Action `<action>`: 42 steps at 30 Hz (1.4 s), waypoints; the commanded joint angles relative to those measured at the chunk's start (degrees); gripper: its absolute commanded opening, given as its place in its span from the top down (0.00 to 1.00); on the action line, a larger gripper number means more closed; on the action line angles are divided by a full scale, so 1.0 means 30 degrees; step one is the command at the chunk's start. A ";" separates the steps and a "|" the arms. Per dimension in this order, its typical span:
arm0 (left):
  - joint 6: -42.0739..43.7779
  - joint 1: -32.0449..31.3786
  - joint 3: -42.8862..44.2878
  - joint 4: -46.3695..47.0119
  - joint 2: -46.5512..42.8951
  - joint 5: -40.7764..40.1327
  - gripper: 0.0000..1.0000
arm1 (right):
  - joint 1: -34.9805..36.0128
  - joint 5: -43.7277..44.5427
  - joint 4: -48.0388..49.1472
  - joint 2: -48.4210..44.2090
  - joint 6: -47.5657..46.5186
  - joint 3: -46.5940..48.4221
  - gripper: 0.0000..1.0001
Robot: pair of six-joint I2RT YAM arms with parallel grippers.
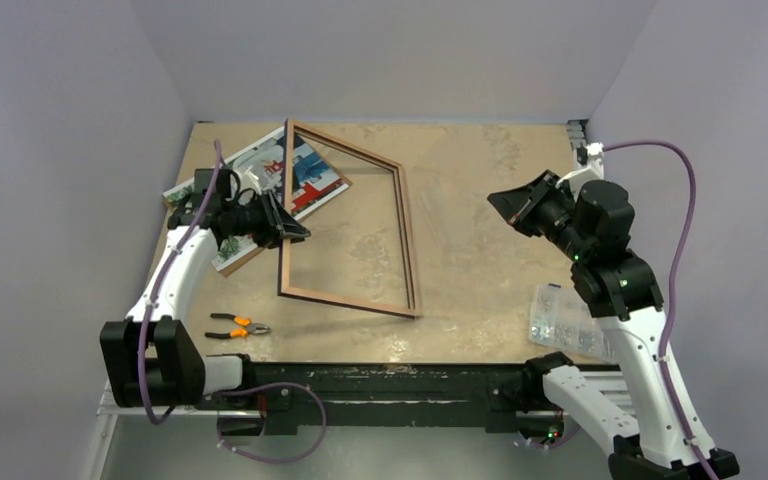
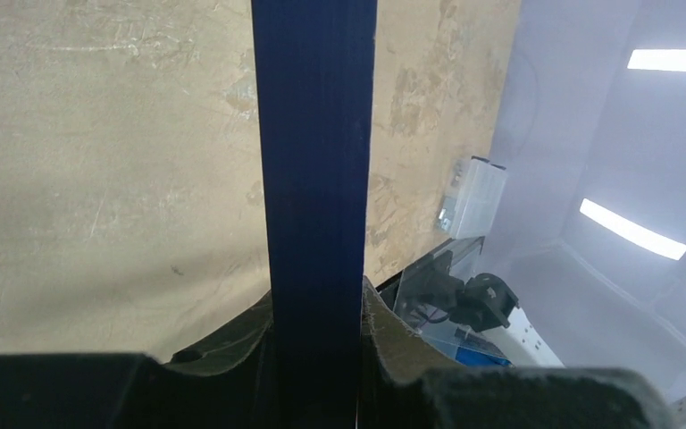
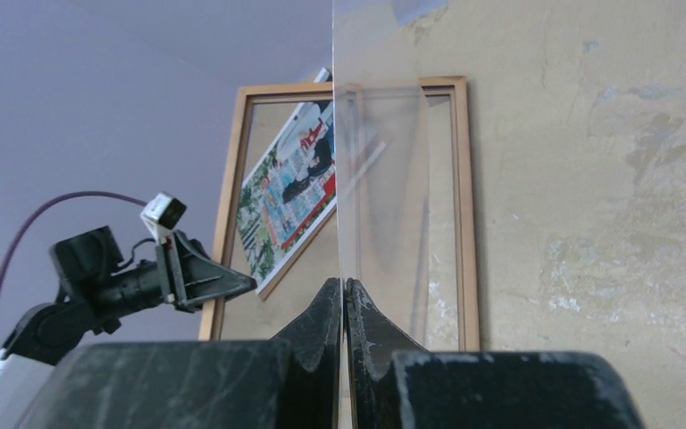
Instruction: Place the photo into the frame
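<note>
The frame, brown-backed, stands tilted on the table, its left rail raised. My left gripper is shut on that rail. In the left wrist view the rail's dark blue face runs up from between the fingers, where the left gripper presses it from both sides. The photo lies flat at the back left, partly behind the frame, and shows through the frame as a colour print. My right gripper hovers at the right. The right gripper is shut on a clear pane seen edge-on.
Orange-handled pliers lie near the front left. A clear plastic box of small parts sits at the front right by the right arm. A brown board edge shows under the photo. Walls close in on three sides.
</note>
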 commanded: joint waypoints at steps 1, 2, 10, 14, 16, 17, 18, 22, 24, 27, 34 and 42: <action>0.1124 -0.0099 -0.0378 0.1700 0.1807 0.0371 0.98 | 0.0049 -0.0360 0.0200 -0.0170 -0.0226 0.2050 1.00; 0.1188 -0.0267 -0.0369 0.1935 0.2313 0.0392 0.98 | 0.0051 -0.0342 0.0155 -0.0143 -0.0251 0.2205 1.00; 0.1045 -0.3140 0.1067 0.2777 0.6147 -0.1059 0.97 | 0.0051 -0.0091 0.0052 -0.0033 -0.0368 0.2233 1.00; 0.0014 -0.4687 0.1597 0.3703 0.7401 -0.1842 0.97 | 0.0051 0.0234 -0.0089 -0.0123 -0.0499 0.2052 1.00; -0.0618 -0.5298 0.1722 0.4332 0.7946 -0.2198 0.97 | 0.0050 0.0362 -0.0178 -0.0145 -0.0589 0.1990 1.00; -0.0891 -0.5589 0.1780 0.4590 0.8193 -0.2361 0.97 | 0.0044 0.0422 -0.0204 -0.0166 -0.0623 0.1941 1.00; -0.1012 -0.5990 0.1995 0.4714 0.8542 -0.2514 0.97 | 0.0050 0.0455 -0.0255 -0.0168 -0.0656 0.1924 1.00; -0.1484 -0.7243 0.2738 0.5004 1.0065 -0.3136 0.96 | 0.0044 0.0578 -0.0336 -0.0212 -0.0722 0.1855 1.00; -0.1900 -0.7742 0.2760 0.5447 1.0604 -0.3381 0.96 | 0.0049 0.0623 -0.0381 -0.0242 -0.0751 0.1829 1.00; -0.2467 -0.8289 0.2645 0.6154 1.1281 -0.3573 0.96 | 0.0051 0.0824 -0.0489 -0.0356 -0.0833 0.1748 1.00; -0.1636 -0.8889 0.3419 0.5218 1.2931 -0.4535 0.83 | 0.0040 0.0831 -0.0484 -0.0491 -0.0808 0.1395 1.00; -0.0474 -0.8891 0.3999 0.2936 1.3566 -0.7769 0.47 | 0.0051 0.0874 -0.0483 -0.0571 -0.0811 0.1202 1.00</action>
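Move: The left hand still pinches the frame's left rim. The bare table where that rim is to lie is about 14 cm to its right, 3 cm farther out and 18 cm below. On the table, the photo lies some 16 cm ahead and 14 cm left, the pliers 15 cm back and 13 cm left. From the right hand, which holds a clear sheet, that landing place is about 4 cm ahead, 20 cm left and 34 cm down. Down and to its right, the left hand lowers the frame towards the bare table beside the photo, sinking about 16 cm and shifting some 14 cm right. The wrist turns clockwise and tips further down, and at the end the fingers begin to open around the rim. The right hand rises a few centimetres, then eases partly back, keeping hold of the clear sheet. ##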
